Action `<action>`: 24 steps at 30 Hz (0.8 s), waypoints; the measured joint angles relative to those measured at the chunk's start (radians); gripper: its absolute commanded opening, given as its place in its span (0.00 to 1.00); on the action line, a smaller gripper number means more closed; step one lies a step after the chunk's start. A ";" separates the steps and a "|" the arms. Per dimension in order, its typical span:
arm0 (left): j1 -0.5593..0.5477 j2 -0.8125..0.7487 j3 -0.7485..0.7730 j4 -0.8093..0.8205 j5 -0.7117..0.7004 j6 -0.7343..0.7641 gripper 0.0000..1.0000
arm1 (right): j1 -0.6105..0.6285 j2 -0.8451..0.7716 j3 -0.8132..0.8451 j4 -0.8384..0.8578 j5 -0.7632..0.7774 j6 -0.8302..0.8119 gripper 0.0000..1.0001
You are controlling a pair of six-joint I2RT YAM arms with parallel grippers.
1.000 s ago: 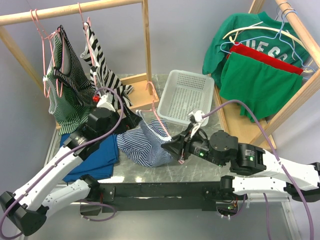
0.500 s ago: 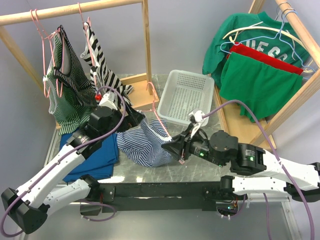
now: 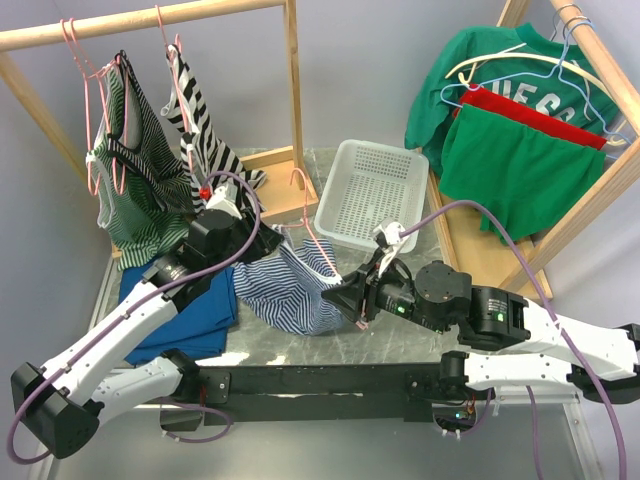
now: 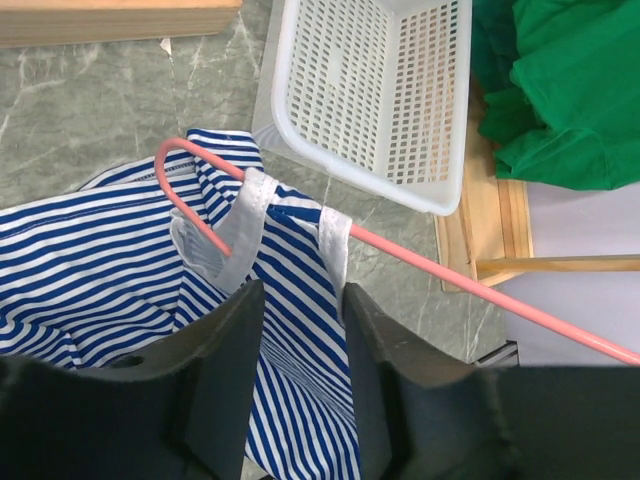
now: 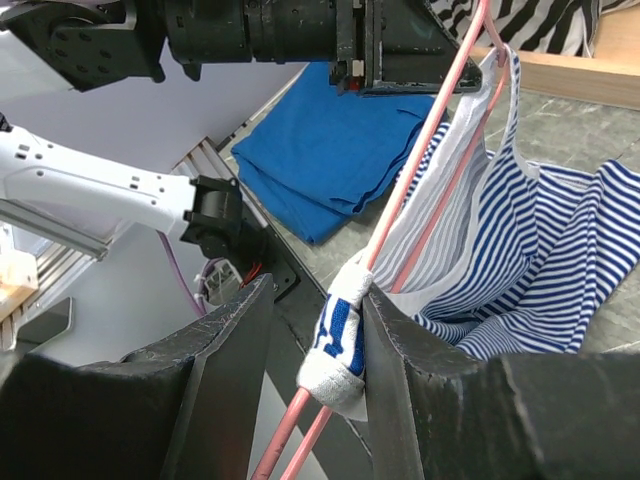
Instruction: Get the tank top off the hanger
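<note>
The blue-and-white striped tank top hangs from a pink hanger held tilted above the table, its hook pointing up and back. My right gripper is shut on the hanger's lower end. In the right wrist view the pink rods and a white-and-blue strap lie against one finger. My left gripper is at the top's upper edge. In the left wrist view its jaws stand apart over the striped cloth just below the white straps, open.
A white basket stands behind the hanger. A blue cloth lies on the table at the left. Striped tops hang on the left wooden rack. Green and red garments hang on the right rack.
My left gripper has moved forward and right onto the tank top's upper edge. The right gripper and the hanger have stayed almost still.
</note>
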 measured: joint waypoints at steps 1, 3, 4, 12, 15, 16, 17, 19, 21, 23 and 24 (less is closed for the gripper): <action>0.000 0.000 0.000 0.000 0.000 0.000 0.35 | 0.000 -0.002 0.000 0.000 0.000 0.000 0.00; 0.000 0.003 0.000 0.000 0.000 0.002 0.34 | 0.000 -0.002 0.000 -0.003 -0.002 0.000 0.00; 0.000 0.005 0.000 0.000 0.000 0.003 0.35 | 0.000 -0.001 0.000 -0.005 -0.003 0.000 0.00; 0.000 0.050 0.000 0.005 0.000 0.009 0.01 | 0.000 0.020 0.003 -0.011 -0.030 0.002 0.00; 0.000 0.073 0.004 0.006 -0.008 0.019 0.01 | 0.001 0.034 0.006 -0.013 -0.040 0.002 0.00; 0.000 0.085 0.006 0.003 -0.013 0.022 0.01 | 0.002 0.037 0.006 -0.014 -0.041 0.002 0.00; 0.000 0.097 0.013 -0.002 -0.023 0.025 0.01 | 0.002 0.041 0.007 -0.017 -0.041 0.002 0.00; 0.000 0.121 0.026 -0.021 -0.057 0.030 0.01 | 0.004 0.045 0.008 -0.024 -0.039 0.003 0.00; 0.000 0.136 0.040 -0.045 -0.105 0.035 0.01 | 0.007 0.043 0.008 -0.039 -0.034 0.010 0.00; 0.002 0.148 0.058 -0.071 -0.154 0.048 0.01 | 0.014 0.039 0.008 -0.061 -0.030 0.018 0.00; 0.005 0.151 0.065 -0.080 -0.171 0.051 0.01 | 0.017 0.035 0.008 -0.073 -0.029 0.021 0.00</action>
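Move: The tank top's near shoulder strap, looped over the pink hanger, lies almost at the left fingertips: about 2 cm ahead, 1 cm right and 1 cm lower. The hanger's rounded end sticks out some 5 cm ahead and 3 cm left, about 1 cm lower; the white basket is roughly 18 cm ahead, 23 cm right and 22 cm below. From the right hand, which already grips the hanger and cloth, that strap is some 16 cm ahead, 11 cm left and 10 cm lower. Bring the half-open left gripper down about 2 cm while shutting its fingers to pinch the strap, then draw the strap forward, left and a little lower, away from the right hand, rolling the wrist about 10 degrees left side up. Keep the right grip on hanger and cloth, letting that hand sink some 2 cm. ##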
